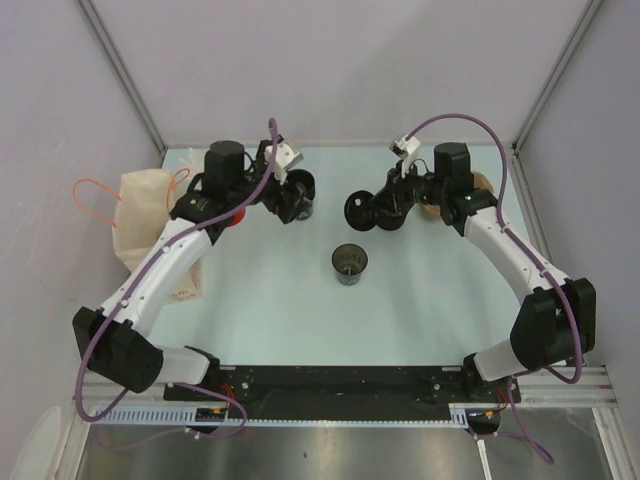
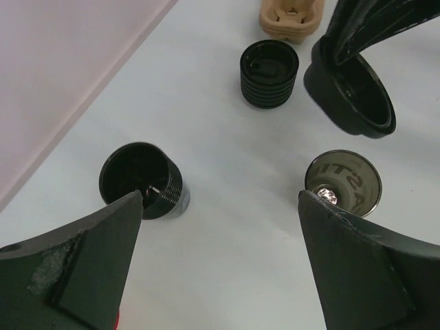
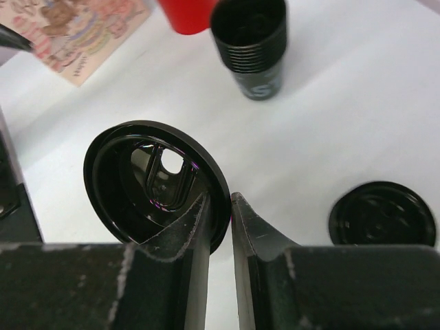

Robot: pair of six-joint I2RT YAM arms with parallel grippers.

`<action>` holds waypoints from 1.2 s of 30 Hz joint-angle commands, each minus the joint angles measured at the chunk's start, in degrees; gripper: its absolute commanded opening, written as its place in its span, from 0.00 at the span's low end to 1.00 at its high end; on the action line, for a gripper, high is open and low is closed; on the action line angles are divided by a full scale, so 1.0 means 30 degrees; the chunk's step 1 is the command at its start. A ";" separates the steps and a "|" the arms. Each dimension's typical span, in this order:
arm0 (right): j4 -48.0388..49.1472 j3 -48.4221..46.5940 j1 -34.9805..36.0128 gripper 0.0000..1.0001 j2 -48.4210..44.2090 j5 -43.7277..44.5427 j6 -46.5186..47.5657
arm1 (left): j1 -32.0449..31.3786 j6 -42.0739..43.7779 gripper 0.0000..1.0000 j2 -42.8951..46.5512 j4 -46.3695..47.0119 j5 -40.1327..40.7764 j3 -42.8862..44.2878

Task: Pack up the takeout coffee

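The takeout coffee is a greyish lettered cup standing upright in the middle of the table. In the left wrist view the coffee cup sits just beyond my right finger. My left gripper hovers above the table with its jaws wide open and nothing between them; in the top view this gripper hangs over a stack of black cups. My right gripper is shut on the rim of a black lid and holds it tilted above the table. The same lid hangs between the two arms.
The greyish cup with lettering stands open in the middle of the table. A squat black ribbed piece lies near a tan cup carrier. A cloth bag lies at the far left.
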State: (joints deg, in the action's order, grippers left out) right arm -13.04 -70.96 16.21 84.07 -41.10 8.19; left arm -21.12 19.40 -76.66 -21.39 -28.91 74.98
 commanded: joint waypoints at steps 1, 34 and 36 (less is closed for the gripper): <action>-0.0078 -0.0780 0.0193 0.22 -0.0661 -0.1733 -0.0267 | -0.2735 0.2549 0.99 0.0503 0.1234 0.2507 -0.0147; -0.3418 -0.0283 -0.0334 0.22 0.0715 -0.5518 0.2164 | -0.9714 2.9335 1.00 0.3496 0.4931 0.2956 -0.7651; -0.3330 -0.0224 -0.0276 0.22 0.0774 -0.5518 0.2193 | -1.0124 2.9364 0.99 0.2999 0.5049 0.2927 -0.7504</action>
State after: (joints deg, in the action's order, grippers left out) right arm -23.79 -70.96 15.05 85.80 -55.59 14.24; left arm -49.32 104.66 -65.65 -8.45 -15.92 49.56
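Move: The lid held by the right fingertips is about 14 cm right of the left hand, nearly level front to back and 5 cm lower. Also from the left hand, the lone cup stands about 13 cm right and 9 back, the cup stack straight ahead by 14, the lid stack 10 ahead and 26 right, all 16–20 below. From the right hand, the lone cup is some 10 cm back, 5 left and 14 down. Still pinching the lid by its rim, the right hand draws it back about 5 cm, sinking a little and swinging slightly counter-clockwise. The wide-open left hand jogs right, briefly returns left, then sweeps back, right and down towards the lid, rolling some 95 degrees clockwise as seen from behind the hand. ##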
